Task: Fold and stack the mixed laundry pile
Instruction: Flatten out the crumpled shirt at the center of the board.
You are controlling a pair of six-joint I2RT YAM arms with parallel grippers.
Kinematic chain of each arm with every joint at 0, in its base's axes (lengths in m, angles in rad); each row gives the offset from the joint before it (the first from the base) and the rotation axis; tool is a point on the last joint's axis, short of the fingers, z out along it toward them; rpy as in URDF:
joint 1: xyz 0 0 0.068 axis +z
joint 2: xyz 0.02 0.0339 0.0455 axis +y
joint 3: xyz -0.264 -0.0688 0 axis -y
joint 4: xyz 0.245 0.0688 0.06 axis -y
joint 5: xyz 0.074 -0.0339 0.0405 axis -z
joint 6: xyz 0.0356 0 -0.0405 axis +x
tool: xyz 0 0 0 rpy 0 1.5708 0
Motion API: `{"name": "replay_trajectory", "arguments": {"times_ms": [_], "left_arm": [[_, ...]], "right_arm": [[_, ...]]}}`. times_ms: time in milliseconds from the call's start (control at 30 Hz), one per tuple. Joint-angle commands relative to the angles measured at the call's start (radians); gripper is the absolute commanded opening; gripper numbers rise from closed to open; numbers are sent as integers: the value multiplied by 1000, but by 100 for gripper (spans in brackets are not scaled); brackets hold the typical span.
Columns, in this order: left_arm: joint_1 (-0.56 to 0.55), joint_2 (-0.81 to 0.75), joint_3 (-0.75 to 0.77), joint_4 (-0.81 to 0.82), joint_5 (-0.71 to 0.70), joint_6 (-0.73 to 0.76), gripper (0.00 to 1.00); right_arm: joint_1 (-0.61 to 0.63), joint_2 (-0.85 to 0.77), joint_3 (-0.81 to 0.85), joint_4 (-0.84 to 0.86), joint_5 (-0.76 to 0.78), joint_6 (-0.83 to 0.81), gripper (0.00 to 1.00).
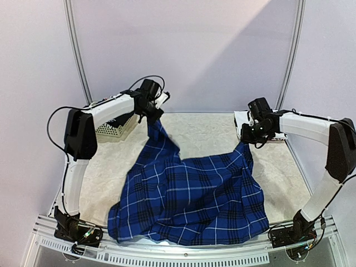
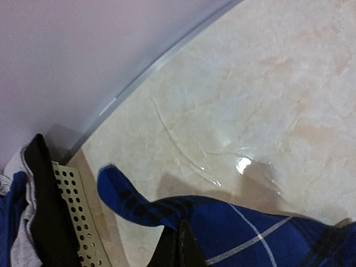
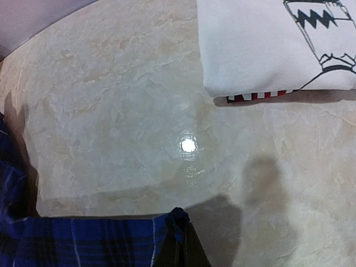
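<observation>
A blue-and-black plaid shirt (image 1: 189,194) hangs stretched between both grippers, and its lower part lies spread on the table toward the near edge. My left gripper (image 1: 151,115) is raised at the back left, shut on one shirt corner (image 2: 128,200); its dark fingertips (image 2: 181,236) pinch the cloth. Over at the right, my right gripper (image 1: 248,139) is shut on the opposite edge of the shirt (image 3: 83,242), with a bunched tip of fabric at its fingertips (image 3: 186,236). More of the pile, black (image 2: 39,183) and grey pieces, sits in the basket.
A white perforated basket (image 1: 114,130) (image 2: 75,214) stands at the back left, behind the left arm. A folded white garment with a black-and-red print (image 3: 267,44) (image 1: 241,119) lies at the back right. The marbled tabletop (image 1: 206,130) meets pale walls behind.
</observation>
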Motion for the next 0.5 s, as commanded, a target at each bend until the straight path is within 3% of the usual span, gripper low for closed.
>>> {"name": "replay_trajectory", "arguments": {"times_ms": [0,267,467], "left_arm": [[6,-61,113,35,9,-11,0],[7,-30,144,168,-144,38,0],[7,83,227,467,-342,142,0]], "right_arm": [[0,43,65,55,-56,-40,0],[0,39,130,47,-40,-78,0],[-13,83,207,63,50,-77,0]]}}
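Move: The blue plaid shirt, a corner already pinched in each hand, has its middle roughly 37 cm back and 8 cm to the right of the left hand, about 13 cm lower. Beside that hand the laundry basket stands some 17 cm to its left and 5 cm farther out. From the right hand the shirt's middle is about 22 cm back and 18 cm left; the folded white stack lies some 22 cm ahead and 9 cm right. The blue shirt's two far corners stay pinched in the shut grippers and are drawn up and forward. The left hand dips a couple of centimetres, then rises to end about 12 cm higher and 5 cm farther forward, its fingers tipping up some 20 degrees; the right climbs gently about 4 cm, going nearly as far forward and slightly left. ##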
